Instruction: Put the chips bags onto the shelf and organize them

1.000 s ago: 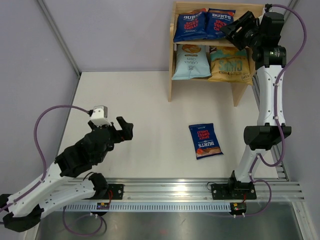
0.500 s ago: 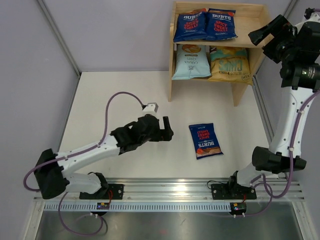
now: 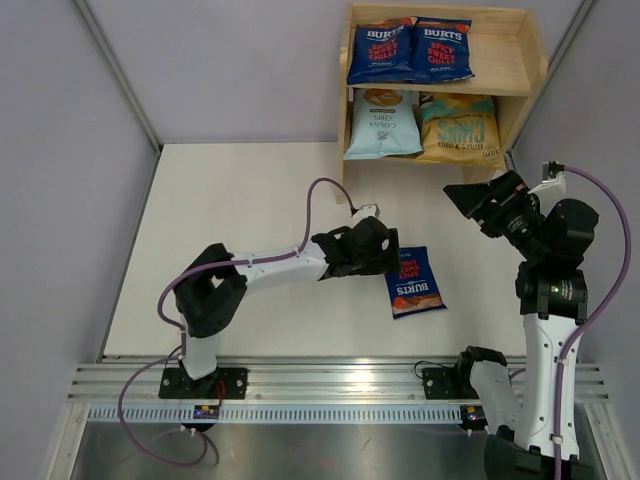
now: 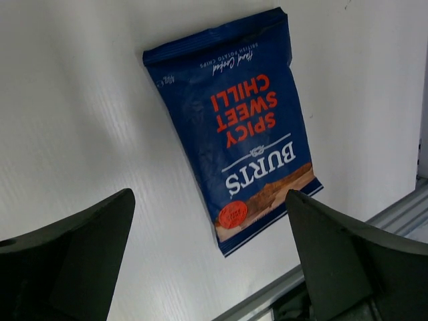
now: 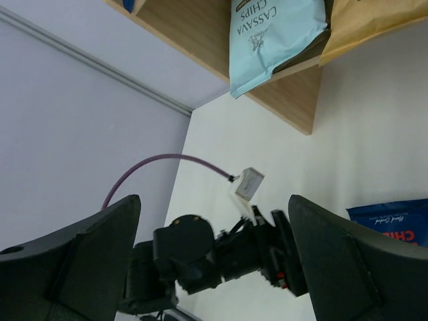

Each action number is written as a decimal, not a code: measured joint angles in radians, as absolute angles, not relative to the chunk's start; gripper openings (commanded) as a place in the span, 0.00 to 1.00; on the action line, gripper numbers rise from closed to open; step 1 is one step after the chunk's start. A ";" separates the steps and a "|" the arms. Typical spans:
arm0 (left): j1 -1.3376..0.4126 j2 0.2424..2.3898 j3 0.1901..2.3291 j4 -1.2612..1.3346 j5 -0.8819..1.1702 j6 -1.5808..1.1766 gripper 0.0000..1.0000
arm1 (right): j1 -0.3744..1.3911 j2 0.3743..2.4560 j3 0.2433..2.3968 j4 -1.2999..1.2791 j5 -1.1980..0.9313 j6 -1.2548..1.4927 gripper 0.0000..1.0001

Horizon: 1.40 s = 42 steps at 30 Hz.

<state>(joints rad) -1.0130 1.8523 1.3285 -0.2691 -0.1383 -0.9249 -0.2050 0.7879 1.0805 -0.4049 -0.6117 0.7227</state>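
Note:
One dark blue Burts chips bag (image 3: 412, 282) lies flat on the white table; the left wrist view shows it (image 4: 234, 127) just beyond my fingers. My left gripper (image 3: 386, 250) hovers at the bag's upper left edge, open and empty (image 4: 208, 200). My right gripper (image 3: 470, 197) is open and empty to the right of the shelf's foot, facing left toward the left arm (image 5: 214, 200). The wooden shelf (image 3: 520, 60) holds two Burts bags (image 3: 380, 52) (image 3: 441, 47) on top. Below them are a light blue bag (image 3: 381, 124) (image 5: 274, 33) and a yellow one (image 3: 458, 130).
An aluminium rail (image 3: 340, 385) runs along the near table edge under both arm bases. Pale walls close in on the left, back and right. The left arm's purple cable (image 3: 315, 200) loops above the table's middle.
My left arm has swung right across the table to the loose bag. My right arm has pulled away from the shelf's top tier and moved back toward the near side on the right, its jaws wider.

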 measured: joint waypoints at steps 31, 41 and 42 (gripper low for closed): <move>-1.035 2.210 1.623 -0.363 -0.323 -0.928 0.00 | -0.175 0.624 0.978 -0.331 -0.701 0.802 0.99; -1.008 1.775 1.087 -0.222 -0.506 -0.951 0.00 | -0.151 0.611 0.660 -0.139 -0.732 0.916 0.98; -1.004 1.725 1.050 -0.209 -0.525 -0.953 0.00 | -0.148 0.611 0.607 -0.097 -0.737 0.953 0.98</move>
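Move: The last chips bag lies flat on the table, its middle about 8 cm to my left hand's right, about 1 cm back and 8 cm below the fingers. The shelf's left front foot stands some 22 cm ahead of that hand and 10 cm to its left, at table height. From my right hand the bag is about 9 cm to the left, 2 cm back and some 35 cm below. I sink my open left hand about 8 cm, easing a little forward and right onto the bag's far left corner, and shut the fingers so they pinch its left edge near the far seal. Keeping that pinch, I sweep left about 13 cm and rise about 4, wrist turning counter-clockwise. My right hand, staying open, draws back about 4 cm, waits, then drops some 11 cm towards the bag. ##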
